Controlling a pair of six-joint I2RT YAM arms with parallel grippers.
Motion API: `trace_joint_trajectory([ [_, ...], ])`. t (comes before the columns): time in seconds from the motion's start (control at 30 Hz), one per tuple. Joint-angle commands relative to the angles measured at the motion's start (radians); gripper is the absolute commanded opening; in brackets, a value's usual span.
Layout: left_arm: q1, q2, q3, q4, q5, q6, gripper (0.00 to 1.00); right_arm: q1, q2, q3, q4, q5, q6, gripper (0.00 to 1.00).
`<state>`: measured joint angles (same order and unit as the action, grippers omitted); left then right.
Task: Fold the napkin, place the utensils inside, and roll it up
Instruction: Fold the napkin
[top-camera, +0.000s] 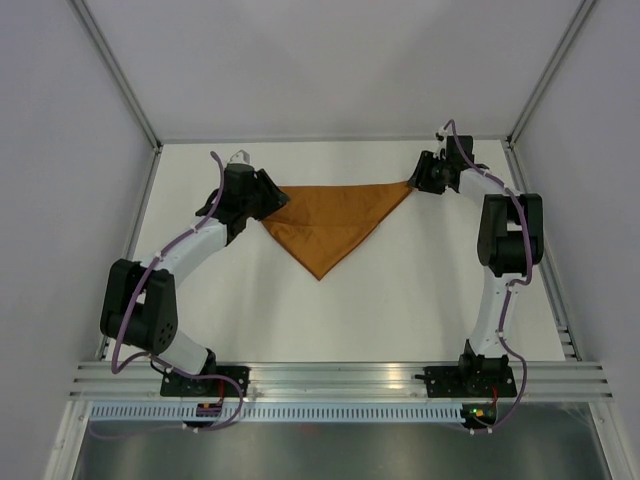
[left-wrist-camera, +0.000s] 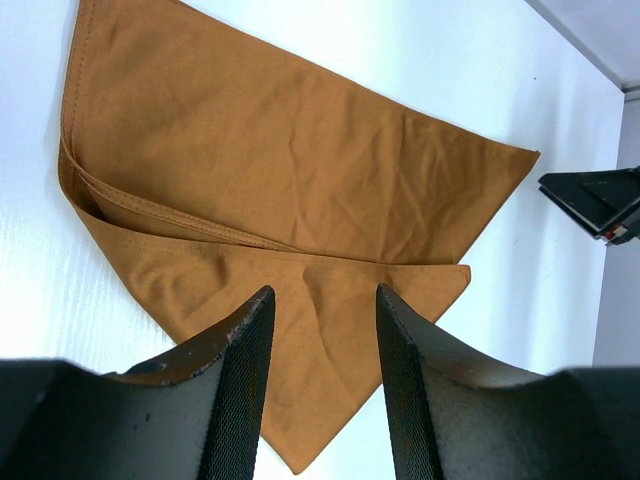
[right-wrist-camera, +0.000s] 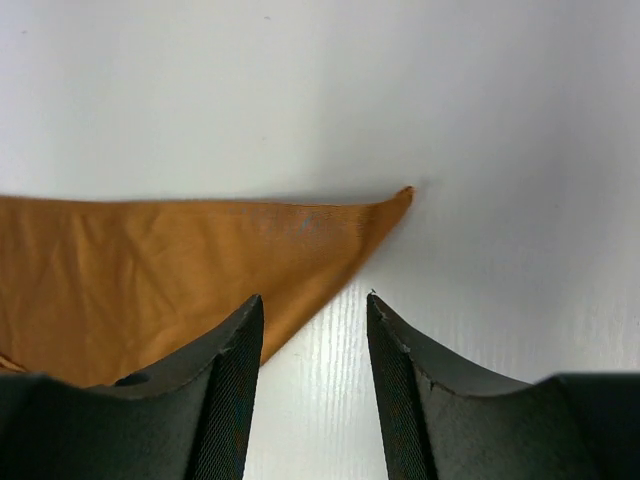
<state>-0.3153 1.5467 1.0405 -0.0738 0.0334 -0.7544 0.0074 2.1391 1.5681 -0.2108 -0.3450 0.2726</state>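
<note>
The napkin (top-camera: 330, 225) lies flat on the white table, folded into a rust-orange triangle with its long edge at the back and its point toward the arms. My left gripper (top-camera: 275, 200) stands open over the napkin's left corner. In the left wrist view the cloth (left-wrist-camera: 280, 170) lies flat below the spread jaws of the gripper (left-wrist-camera: 322, 290), with nothing pinched. My right gripper (top-camera: 416, 182) is open at the right corner. In the right wrist view the cloth's tip (right-wrist-camera: 150, 270) lies just ahead of the open gripper (right-wrist-camera: 315, 297). The utensils are out of view.
Grey walls with metal posts (top-camera: 120, 70) enclose the table on three sides. An aluminium rail (top-camera: 330, 380) carrying both arm bases runs along the near edge. The right gripper's dark finger (left-wrist-camera: 600, 200) shows at the right edge of the left wrist view.
</note>
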Motion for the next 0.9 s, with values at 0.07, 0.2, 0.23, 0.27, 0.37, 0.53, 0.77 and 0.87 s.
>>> trace_joint_trajectory([
  [0.07, 0.005, -0.04, -0.002, 0.003, 0.02, -0.011, 0.51, 0.02, 0.028, 0.055, -0.03, 0.086, 0.105, 0.53],
  [0.2, 0.005, -0.043, -0.004, 0.005, 0.022, -0.011, 0.51, 0.016, 0.054, 0.055, -0.016, 0.11, 0.134, 0.53],
  [0.23, 0.005, -0.042, -0.004, 0.003, 0.023, -0.01, 0.51, 0.013, 0.061, 0.055, -0.006, 0.109, 0.145, 0.53],
  [0.27, 0.005, -0.043, -0.007, 0.002, 0.023, -0.01, 0.51, 0.002, 0.07, 0.049, 0.004, 0.109, 0.164, 0.53],
  [0.37, 0.005, -0.05, -0.01, 0.002, 0.022, -0.008, 0.51, -0.032, 0.099, 0.056, 0.025, 0.109, 0.195, 0.52],
  [0.53, 0.005, -0.05, -0.01, 0.0, 0.023, -0.008, 0.51, -0.056, 0.14, 0.067, 0.039, 0.104, 0.217, 0.52],
  [0.77, 0.005, -0.05, -0.008, -0.003, 0.014, -0.005, 0.51, -0.06, 0.191, 0.092, 0.056, 0.072, 0.238, 0.5],
  [0.87, 0.005, -0.05, -0.008, -0.007, 0.014, -0.003, 0.51, -0.058, 0.191, 0.079, 0.068, 0.06, 0.244, 0.5],
])
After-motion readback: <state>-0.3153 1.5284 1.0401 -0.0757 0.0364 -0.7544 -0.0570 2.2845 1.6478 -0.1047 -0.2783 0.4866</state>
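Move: The right hand, open and empty, goes for the napkin's right far corner, about 6 cm ahead of it, 3 cm to its right and 5 cm below. From that hand, the right end of the folded-in flap lies some 8 cm back and 14 cm left, and the napkin's near point about 22 cm back and 24 cm left, both on the table. From the left hand the same corner is roughly 17 cm ahead, 39 cm right and 14 cm lower. The right hand first sinks about 3 cm towards the table just short of the napkin's right far corner, then sweeps forward and to its right some 4 cm each way, staying low, to bring the corner in line between its fingertips. As it goes, the wrist turns about 15 degrees clockwise and the fingers stay half open without closing; any contact with the cloth can't be made out. ##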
